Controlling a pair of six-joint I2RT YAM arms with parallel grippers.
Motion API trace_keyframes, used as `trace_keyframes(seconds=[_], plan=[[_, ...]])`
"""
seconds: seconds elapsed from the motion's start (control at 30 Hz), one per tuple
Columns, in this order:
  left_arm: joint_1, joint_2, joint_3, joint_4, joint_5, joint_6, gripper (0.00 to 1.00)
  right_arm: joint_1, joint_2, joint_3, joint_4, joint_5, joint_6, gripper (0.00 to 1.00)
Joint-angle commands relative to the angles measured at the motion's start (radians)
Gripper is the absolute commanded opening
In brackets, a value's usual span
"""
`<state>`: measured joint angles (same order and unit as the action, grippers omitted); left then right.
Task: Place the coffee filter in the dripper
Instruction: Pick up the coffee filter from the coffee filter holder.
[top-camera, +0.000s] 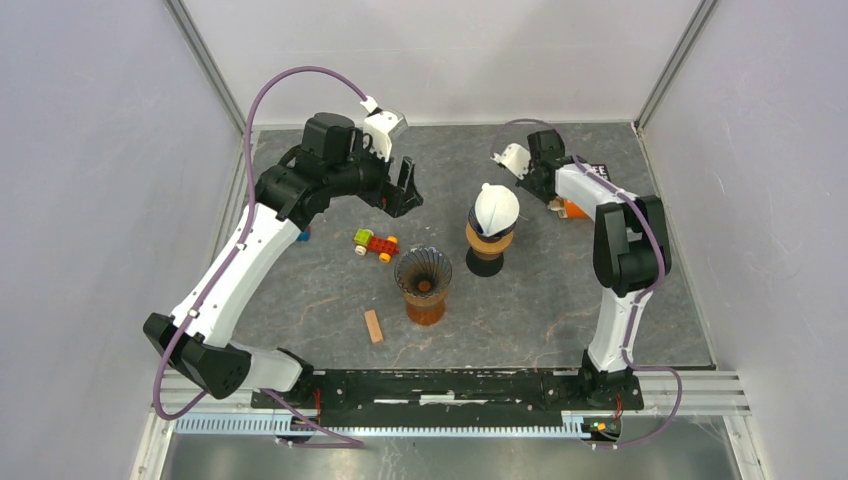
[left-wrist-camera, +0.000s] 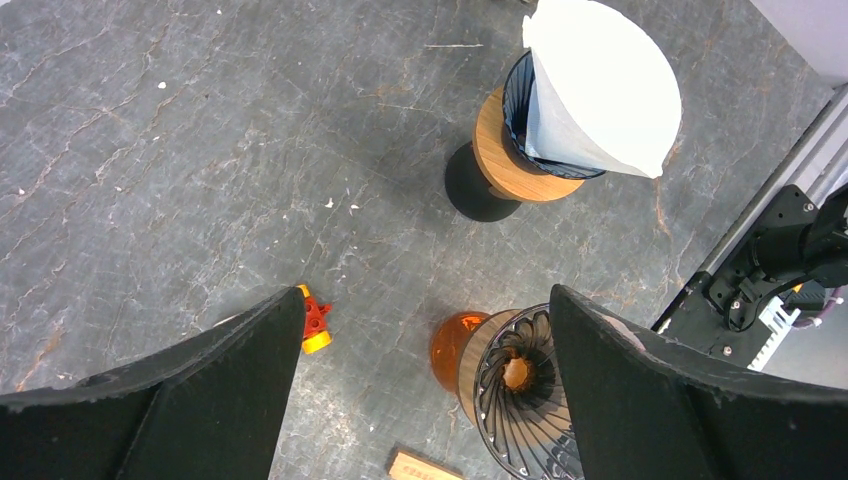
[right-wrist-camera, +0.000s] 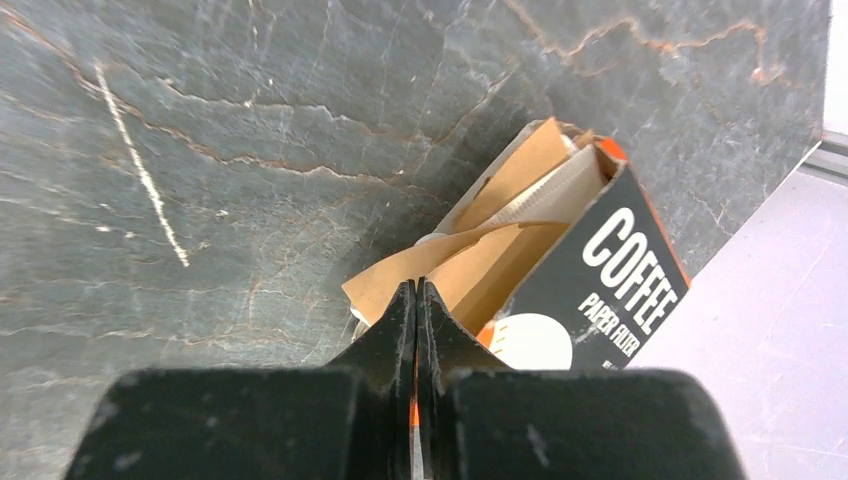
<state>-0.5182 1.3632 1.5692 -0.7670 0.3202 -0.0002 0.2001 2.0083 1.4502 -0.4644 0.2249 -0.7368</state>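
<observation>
A white coffee filter (top-camera: 495, 206) (left-wrist-camera: 600, 85) sits tilted in a dark dripper (left-wrist-camera: 516, 105) on a wood-collared stand with a black base, mid-table. Nearer me, a second ribbed dripper (top-camera: 423, 272) (left-wrist-camera: 525, 400) stands with no filter on an orange glass server (left-wrist-camera: 450, 350). My left gripper (top-camera: 400, 200) (left-wrist-camera: 425, 300) hangs open above the table, left of both drippers, holding nothing. My right gripper (top-camera: 556, 203) (right-wrist-camera: 417, 285) is shut, its tips over the brown flap of the open coffee filter box (top-camera: 573, 208) (right-wrist-camera: 620, 270). I see nothing pinched. Folded filters (right-wrist-camera: 560, 190) show inside the box.
A red, yellow and green toy car (top-camera: 375, 243) (left-wrist-camera: 313, 325) lies left of the empty dripper. A small wooden block (top-camera: 373, 325) (left-wrist-camera: 420, 467) lies in front of it. Grey walls close in on the table at the left, back and right.
</observation>
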Motion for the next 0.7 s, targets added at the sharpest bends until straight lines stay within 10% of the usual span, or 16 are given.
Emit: trace_keyframes(seconds=[0.0, 0.67], plan=[[0.004, -0.004, -0.003, 0.047, 0.017, -0.023, 0.97, -0.011, -0.118, 0.015, 0.012, -0.150, 0.076, 0.00], [0.004, -0.008, -0.006, 0.058, 0.015, -0.014, 0.98, -0.096, -0.263, 0.041, -0.040, -0.534, 0.261, 0.00]])
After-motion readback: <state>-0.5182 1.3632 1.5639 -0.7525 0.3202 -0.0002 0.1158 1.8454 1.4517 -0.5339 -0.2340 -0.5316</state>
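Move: The coffee filter I'm after is at the box's open end, about 2 cm to the right of my right hand and 2 cm below it. The box's middle is some 9 cm to the right and 3 cm ahead; the filled dripper stands about 20 cm left, 16 cm back and 9 cm higher. From my left hand, that coffee filter lies roughly 18 cm ahead, 37 cm right and 28 cm below. Fingers still shut, I draw my right hand up and to the left, away from the open end of the coffee filter box, rising about 5 cm with nearly as much leftward travel. After the first quick rise I ease back slightly, then climb again, tilting some 30 degrees throughout so that my fingertips swing towards the left. ##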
